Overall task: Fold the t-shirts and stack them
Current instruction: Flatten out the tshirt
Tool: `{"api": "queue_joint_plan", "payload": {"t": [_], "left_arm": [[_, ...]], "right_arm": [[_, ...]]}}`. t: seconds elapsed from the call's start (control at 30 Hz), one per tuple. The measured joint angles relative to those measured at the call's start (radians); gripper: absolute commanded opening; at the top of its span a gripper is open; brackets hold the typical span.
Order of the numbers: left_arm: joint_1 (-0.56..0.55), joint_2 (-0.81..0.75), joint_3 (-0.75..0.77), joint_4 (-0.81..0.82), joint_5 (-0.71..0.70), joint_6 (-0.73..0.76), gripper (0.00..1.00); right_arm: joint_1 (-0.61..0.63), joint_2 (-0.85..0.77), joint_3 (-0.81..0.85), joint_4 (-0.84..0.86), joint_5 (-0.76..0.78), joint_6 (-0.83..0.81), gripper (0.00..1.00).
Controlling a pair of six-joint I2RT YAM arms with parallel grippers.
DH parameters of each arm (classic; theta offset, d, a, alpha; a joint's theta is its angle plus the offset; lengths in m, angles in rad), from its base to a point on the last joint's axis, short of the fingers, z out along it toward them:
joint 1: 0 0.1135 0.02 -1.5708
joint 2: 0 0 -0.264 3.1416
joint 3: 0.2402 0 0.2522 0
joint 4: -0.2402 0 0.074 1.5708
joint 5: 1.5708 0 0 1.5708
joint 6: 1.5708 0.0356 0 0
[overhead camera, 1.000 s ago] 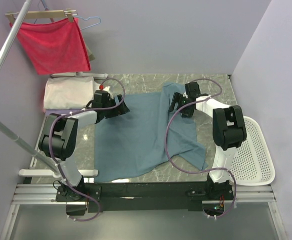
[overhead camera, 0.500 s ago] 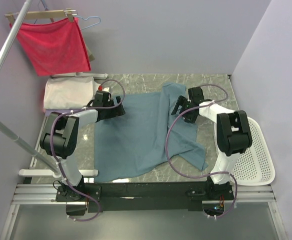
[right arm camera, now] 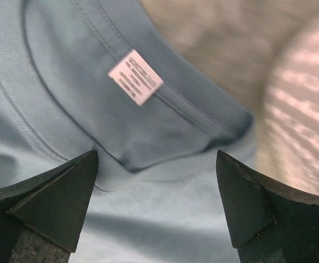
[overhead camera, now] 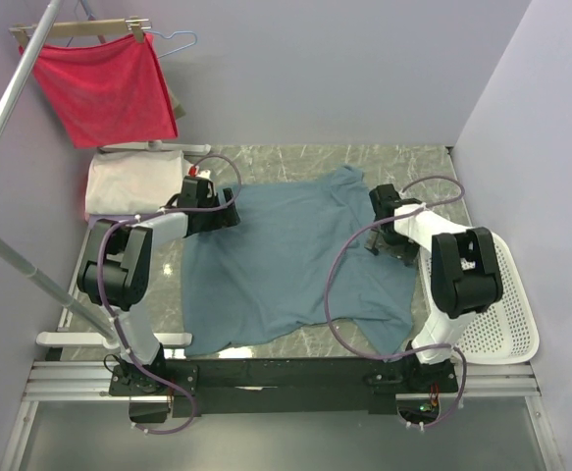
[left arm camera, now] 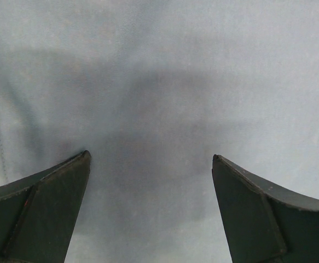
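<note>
A dusty teal-blue t-shirt [overhead camera: 281, 260] lies spread on the marble table [overhead camera: 413, 167]. My left gripper [overhead camera: 229, 209] is open at the shirt's far left edge; in the left wrist view the open left gripper [left arm camera: 151, 159] hovers close over plain blue cloth [left arm camera: 159, 82]. My right gripper [overhead camera: 379, 235] is open over the shirt's right side. In the right wrist view the open right gripper [right arm camera: 156, 159] sits just below the collar with its white label [right arm camera: 135, 76], holding nothing. A folded cream-white t-shirt [overhead camera: 133, 182] lies at the far left.
A red cloth [overhead camera: 104, 88] hangs on a wooden hanger from a slanted rack pole [overhead camera: 11, 98] at the far left. A white perforated basket [overhead camera: 496, 304] sits right of the table, also seen as the basket [right arm camera: 307, 109] in the right wrist view.
My right arm has swung to the right, and the shirt's folded-over right part now lies spread toward the basket. The left gripper has barely moved.
</note>
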Motion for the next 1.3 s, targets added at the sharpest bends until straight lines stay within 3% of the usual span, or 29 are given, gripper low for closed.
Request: {"api": "queue_joint_plan", "payload": {"t": [0.33,0.47,0.57,0.7,0.83,0.9,1.07,1.17,1.3], "left_arm": [[0.009,-0.070,-0.022,-0.151,-0.088,0.011,0.99],[0.013,-0.129,-0.046,-0.162,-0.060,0.007,0.99],[0.014,-0.146,-0.021,-0.160,-0.020,0.005,0.99],[0.014,-0.108,0.056,-0.146,0.034,-0.006,0.99],[0.014,-0.077,0.064,-0.108,0.068,-0.032,0.99],[0.014,-0.065,0.064,-0.097,0.071,-0.044,0.99],[0.014,-0.025,0.073,-0.090,0.067,-0.053,0.99],[0.014,-0.002,0.100,-0.095,0.060,-0.053,0.99],[0.014,0.009,0.138,-0.096,0.053,-0.051,1.00]], "right_arm": [[0.001,-0.200,-0.003,-0.193,0.156,0.004,1.00],[-0.002,-0.329,0.010,-0.096,0.075,-0.060,1.00],[-0.008,-0.375,0.017,0.074,-0.035,-0.108,1.00],[-0.024,-0.165,0.246,0.142,-0.177,-0.143,1.00],[-0.039,0.215,0.621,0.187,-0.270,-0.183,1.00],[-0.045,0.333,0.700,0.197,-0.311,-0.198,1.00],[-0.078,0.608,0.977,0.076,-0.442,-0.220,1.00],[-0.097,0.691,1.092,0.026,-0.497,-0.239,1.00],[-0.112,0.693,1.097,0.002,-0.547,-0.256,0.94]]}}
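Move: From the right hand, the t-shirt's bunched far corner lies about 22 cm ahead and 12 cm left, a couple of centimetres lower. The white label is about 4 cm straight ahead, and the basket's middle is 13 cm back and 24 cm right. The left hand has the shirt's far edge roughly 7 cm straight ahead, slightly below, and the pale folded stack about 7 cm ahead and 25 cm left. Coming free of the shirt's right side, the open right hand first slips some 3 cm back and right, rises about 15 cm, then swings forward and down, tilting its fingers outward, to end low beside the bunched far corner, 26 cm farther out. The open left hand drifts 3 cm back and left low over the cloth, lifts, returns forward, dips and ends slightly raised. ##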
